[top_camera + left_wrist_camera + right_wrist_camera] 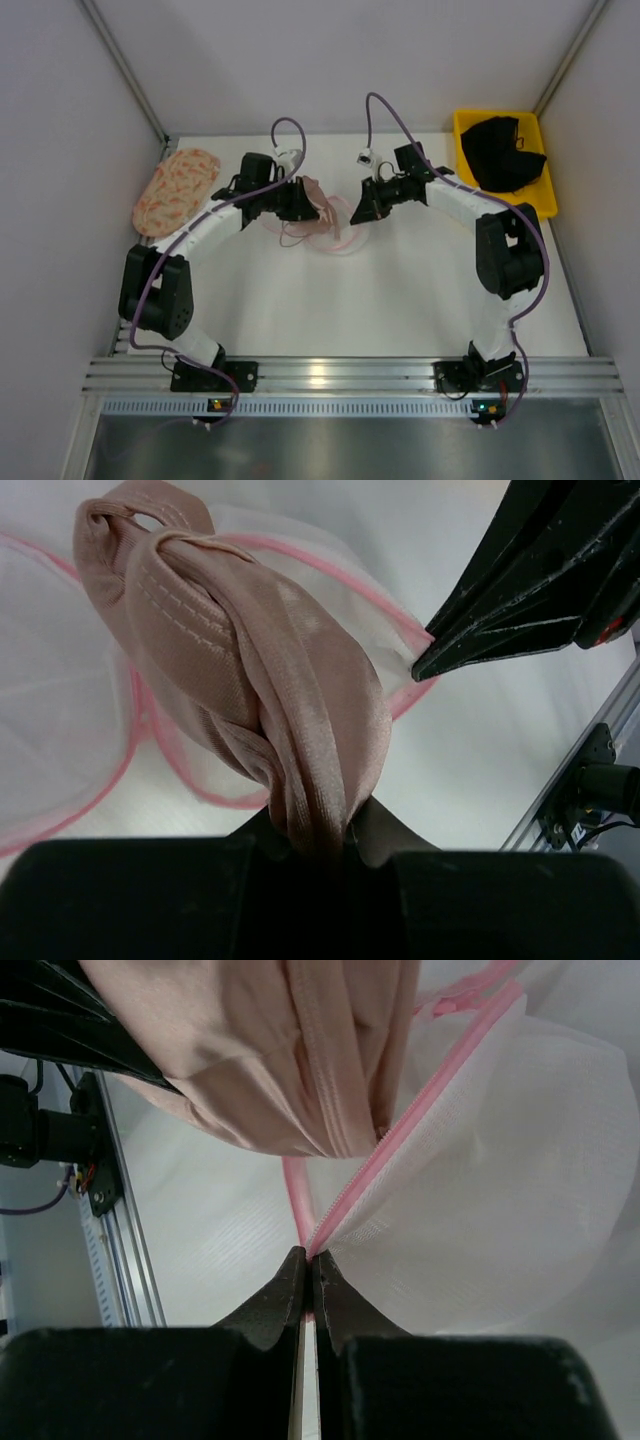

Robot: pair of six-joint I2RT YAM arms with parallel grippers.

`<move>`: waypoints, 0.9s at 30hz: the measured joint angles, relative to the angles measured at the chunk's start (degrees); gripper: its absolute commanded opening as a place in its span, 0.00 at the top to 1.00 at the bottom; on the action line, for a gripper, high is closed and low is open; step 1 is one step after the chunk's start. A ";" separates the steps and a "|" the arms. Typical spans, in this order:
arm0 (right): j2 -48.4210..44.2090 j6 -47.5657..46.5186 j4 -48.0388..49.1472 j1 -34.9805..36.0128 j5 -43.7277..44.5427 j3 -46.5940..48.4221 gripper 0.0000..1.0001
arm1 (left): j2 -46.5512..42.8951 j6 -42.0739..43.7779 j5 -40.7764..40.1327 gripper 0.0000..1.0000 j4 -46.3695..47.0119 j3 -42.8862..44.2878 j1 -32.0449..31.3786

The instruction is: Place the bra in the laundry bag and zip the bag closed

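The pale pink bra [250, 670] hangs bunched from my left gripper [325, 845], which is shut on its fabric. It hangs over the open white mesh laundry bag [70, 710] with its pink zip rim. In the top view the bra [318, 205] and the laundry bag [340, 235] lie between the two arms at the table's middle back. My right gripper [308, 1260] is shut on the laundry bag's pink zip rim [400, 1150], pinching it at the fingertips. My left gripper [305, 200] and my right gripper [362, 208] face each other across the bag.
A peach patterned oval fabric piece [175, 190] lies at the back left. A yellow bin [470, 130] at the back right holds a black garment [508, 152]. An aluminium rail [340, 375] runs along the near edge by the arm bases.
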 measured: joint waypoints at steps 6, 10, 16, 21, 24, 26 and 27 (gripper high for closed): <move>0.00 -0.07 0.00 0.02 -0.83 -0.22 1.00 | 8.09 -0.22 -4.59 1.00 1.25 4.24 -7.98; 0.00 4.22 1.46 -0.02 -2.58 -0.22 1.00 | 13.33 -0.76 -13.29 1.00 0.87 6.58 -13.05; 0.00 11.04 4.31 -0.02 -5.99 -0.31 1.00 | 22.12 -1.57 -32.54 1.00 -6.23 15.52 -11.78; 0.00 14.99 6.75 -0.07 -7.34 -1.51 1.00 | 19.12 0.96 -44.28 1.00 -11.04 12.61 -8.57; 0.00 17.84 9.29 -0.07 -7.87 -2.43 1.00 | 13.94 4.35 -49.77 1.00 -13.94 9.94 -8.07; 0.00 19.76 11.34 -0.07 -8.31 -3.08 1.00 | 10.71 7.45 -53.05 1.00 -14.97 9.22 -8.59; 0.00 20.70 12.17 -0.07 -8.50 -3.41 1.00 | 8.55 10.12 -56.04 1.00 -15.37 9.14 -9.40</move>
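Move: The left hand, with the bra bunched in its fingers, hangs over the laundry bag: the bag's open mouth lies some 5 cm to its right, level with it fore and aft and roughly 8 cm below. The rim pinched by the right fingers is about 9 cm to the left hand's right, 3 cm lower; the other pink hoop lies about 9 cm left, level with it and 13 cm down. From the right hand the mouth is about 4 cm left, 5 cm down. Keeping its pinch on the bra, the left hand dips with it into the bag's mouth, going right about 7 cm and down some 11, then forward, before it sweeps back left about 16 cm, rising at the end, and rolls some 50 degrees until the fingers point nearly straight down. The right hand still pinches the rim, tilting and lifting it about 2.5 cm with a slight drift left. ##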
